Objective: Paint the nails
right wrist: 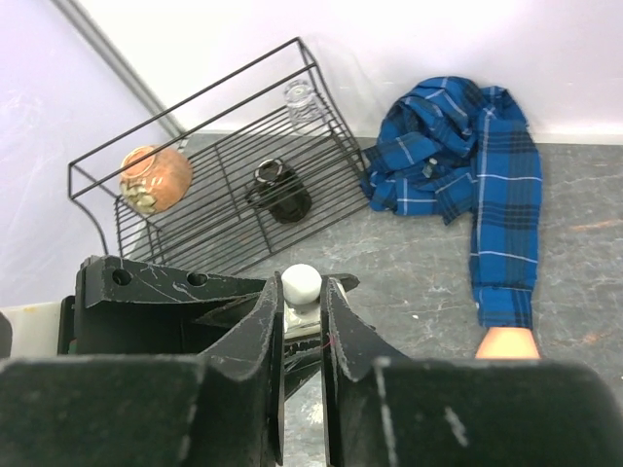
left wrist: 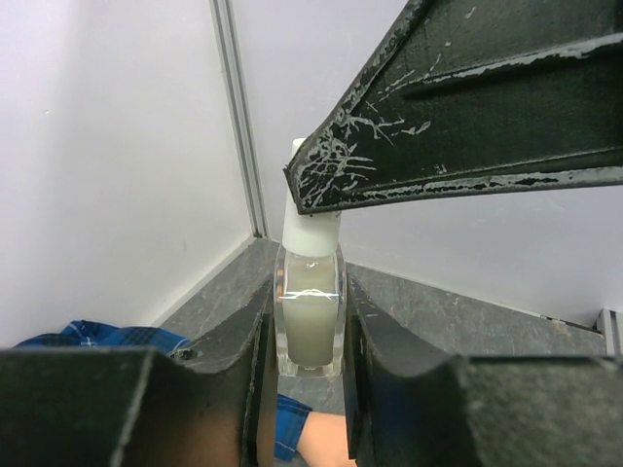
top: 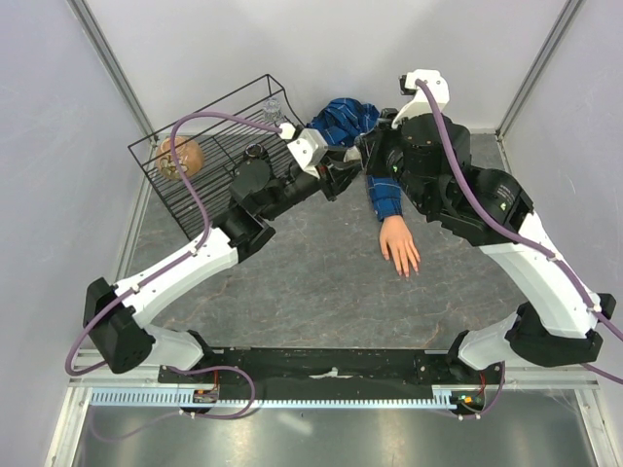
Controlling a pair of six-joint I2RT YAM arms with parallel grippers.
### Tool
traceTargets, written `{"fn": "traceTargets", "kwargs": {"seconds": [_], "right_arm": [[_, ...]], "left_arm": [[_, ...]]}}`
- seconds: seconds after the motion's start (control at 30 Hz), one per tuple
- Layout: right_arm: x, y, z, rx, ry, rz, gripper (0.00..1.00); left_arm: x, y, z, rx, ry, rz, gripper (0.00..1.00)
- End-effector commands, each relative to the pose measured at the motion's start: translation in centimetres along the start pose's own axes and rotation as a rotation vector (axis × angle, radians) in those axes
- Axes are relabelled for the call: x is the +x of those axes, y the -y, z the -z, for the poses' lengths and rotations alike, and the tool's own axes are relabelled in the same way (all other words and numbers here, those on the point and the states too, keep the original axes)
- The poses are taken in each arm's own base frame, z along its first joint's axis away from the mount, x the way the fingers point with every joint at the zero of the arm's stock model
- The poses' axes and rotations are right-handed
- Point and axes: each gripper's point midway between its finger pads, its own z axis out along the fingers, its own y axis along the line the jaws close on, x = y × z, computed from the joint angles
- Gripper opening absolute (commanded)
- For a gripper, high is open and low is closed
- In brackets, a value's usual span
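The small flesh-coloured mannequin hand [top: 399,243] lies palm down on the grey table, its blue plaid sleeve [top: 384,190] running back to a bunched heap. The nails [top: 403,271] tip its fingers and are too small to make out. My left gripper [left wrist: 310,302] is shut on a small clear bottle [left wrist: 310,331] of pale liquid, held upright above the sleeve. My right gripper [right wrist: 300,292] comes at it from the side, its fingers [right wrist: 336,321] pressed to both sides of the white cap [right wrist: 301,283]. In the top view the two grippers meet at the sleeve's far end, and the bottle is hidden there.
A tilted black wire basket [top: 209,146] stands at the back left, holding an orange-brown round thing [right wrist: 156,178], a dark object [right wrist: 282,192] and a clear glass [right wrist: 301,95]. White walls close in on three sides.
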Motion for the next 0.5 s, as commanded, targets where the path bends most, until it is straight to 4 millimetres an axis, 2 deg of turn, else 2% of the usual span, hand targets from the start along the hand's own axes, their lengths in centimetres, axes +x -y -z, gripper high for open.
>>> {"fn": "traceTargets", "kwargs": {"seconds": [0.0, 0.2, 0.33, 0.47], "right_arm": [[3.6, -2.7, 0.6, -0.127, -0.142, 0.071, 0.19], [3.3, -3.9, 0.8, -0.201, -0.137, 0.09, 0.29], [3.1, -4.1, 0.9, -0.214, -0.134, 0.097, 0.34], [2.5, -4.0, 1.3, -0.219, -0.12, 0.091, 0.44]], "left_arm": [[-8.2, -0.1, 1.5, -0.039, 0.229, 0.003, 0.02], [-7.8, 0.7, 2.2, -0.009, 0.214, 0.034, 0.02], [-7.9, 0.9, 2.4, -0.004, 0.215, 0.042, 0.02], [-8.1, 1.1, 2.6, 0.003, 0.213, 0.05, 0.02]]}}
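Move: The white cap of the nail polish sits between the right fingertips, only about 1 cm ahead of that hand; its glass bottle is about 1 cm ahead and some 4 cm below. The rubber hand lies roughly 13 cm to the right, 1 cm farther out and 40 cm down; the plaid shirt is some 28 cm ahead, 2 cm right and 38 cm down. From the left hand, which grips the bottle, the cap is about 4 cm up, 1 cm ahead and 1 cm right. The polish cap is let out of the right fingers' pinch: they open steadily to about double their gap while staying around it, that hand shifting some 3 cm left and a little back and turning about 10 degrees counter-clockwise. The bottle stays gripped in the left fingers, whose hand goes about 2.5 cm left and back in step, then rises about 1 cm. ##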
